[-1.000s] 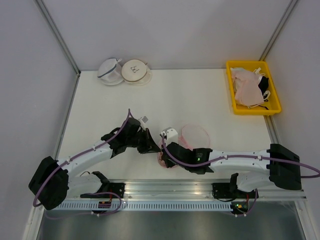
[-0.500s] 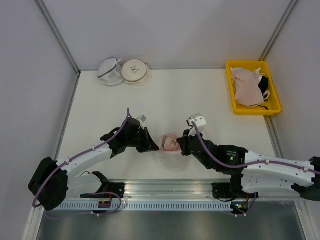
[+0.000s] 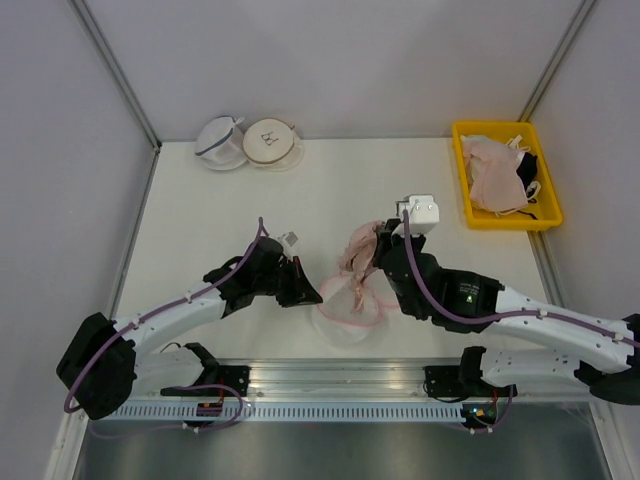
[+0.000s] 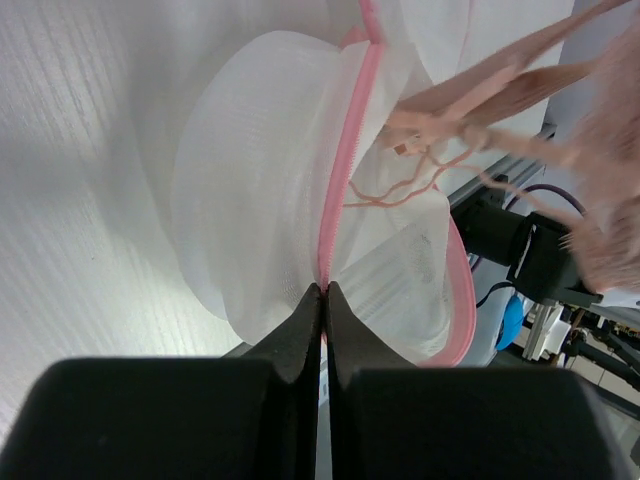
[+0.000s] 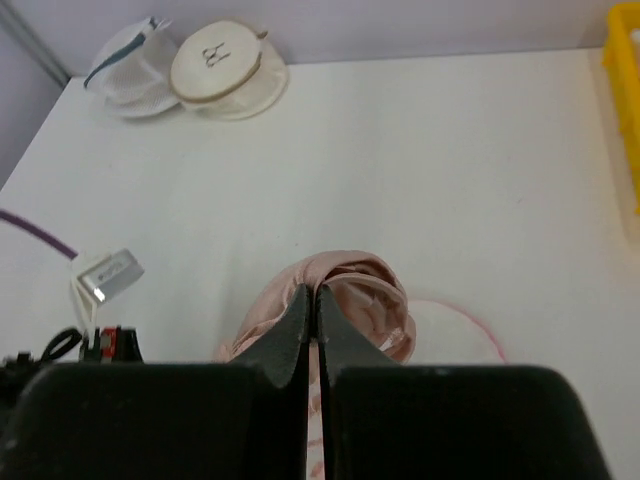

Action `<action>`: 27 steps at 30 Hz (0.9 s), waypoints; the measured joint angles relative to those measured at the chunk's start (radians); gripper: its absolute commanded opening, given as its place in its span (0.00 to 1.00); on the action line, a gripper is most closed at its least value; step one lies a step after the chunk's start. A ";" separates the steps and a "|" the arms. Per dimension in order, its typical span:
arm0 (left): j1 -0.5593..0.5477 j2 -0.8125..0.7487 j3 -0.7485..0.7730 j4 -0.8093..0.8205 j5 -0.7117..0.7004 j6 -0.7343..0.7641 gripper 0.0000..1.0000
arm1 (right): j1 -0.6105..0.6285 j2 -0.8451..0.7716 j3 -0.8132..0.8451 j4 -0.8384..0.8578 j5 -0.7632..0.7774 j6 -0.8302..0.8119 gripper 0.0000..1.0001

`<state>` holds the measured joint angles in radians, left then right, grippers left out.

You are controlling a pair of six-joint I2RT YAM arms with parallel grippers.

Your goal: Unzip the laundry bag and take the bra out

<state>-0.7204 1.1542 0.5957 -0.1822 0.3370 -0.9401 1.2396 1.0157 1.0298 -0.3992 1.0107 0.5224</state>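
The laundry bag (image 3: 345,318) lies open near the table's front edge, white mesh with a pink rim. My left gripper (image 3: 308,292) is shut on its pink zipper edge (image 4: 340,190) at the bag's left side, the fingertips (image 4: 312,310) pressed together on it. My right gripper (image 3: 374,252) is shut on the dusty pink bra (image 3: 356,250) and holds it up above the bag. The bra (image 5: 355,290) bunches round the shut jaws, and its thin straps (image 4: 480,110) trail down toward the bag's opening. Part of the pink rim (image 5: 470,325) shows below the bra.
A yellow bin (image 3: 464,180) at the back right holds paler pink bras and a black-and-white garment. Two other mesh pouches stand at the back left, one with dark trim (image 3: 222,143) and one beige-rimmed (image 3: 272,143). Grey walls close in the table.
My right gripper has pulled the bra out of the bag and risen toward the back right. My left gripper has finished shutting on the bag's rim and stayed in place.
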 measured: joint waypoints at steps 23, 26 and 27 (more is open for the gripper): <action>0.000 -0.327 -0.162 -0.086 0.031 -0.002 0.02 | -0.958 0.467 0.752 0.140 -0.143 -0.307 0.00; 0.000 -0.393 -0.162 -0.127 0.031 -0.002 0.02 | -1.059 0.580 0.837 0.139 -0.165 -0.308 0.00; 0.000 -0.410 -0.162 -0.141 0.031 -0.002 0.02 | -1.086 0.619 0.860 0.136 -0.168 -0.306 0.00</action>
<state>-0.7208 0.7437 0.4339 -0.3229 0.3679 -0.9421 0.1535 1.6344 1.8900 -0.2634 0.8425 0.2169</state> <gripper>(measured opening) 0.026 0.011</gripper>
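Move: The bra hangs from my right hand, its tail still at the bag's mouth. The yellow bin stands about 30 cm ahead of that hand, 34 cm to its right and 25 cm below. The laundry bag is some 5 cm back, 8 cm left and 24 cm below it. From my left hand, pinching the bag's pink rim, the bag's middle is roughly 2 cm back, 6 cm right and 5 cm down; the bin is 35 cm ahead, 47 cm right and 5 cm lower. I keep the bra pinched in my shut right fingers and sweep it fast away from the bag, right and forward nearly 40 cm in all, while rising about 17 cm, turning my hand some 50 degrees clockwise and sinking slightly at the end above the yellow bin. My left hand keeps its pinch on the bag's rim and draws it back and to the left, rising a little late on. ##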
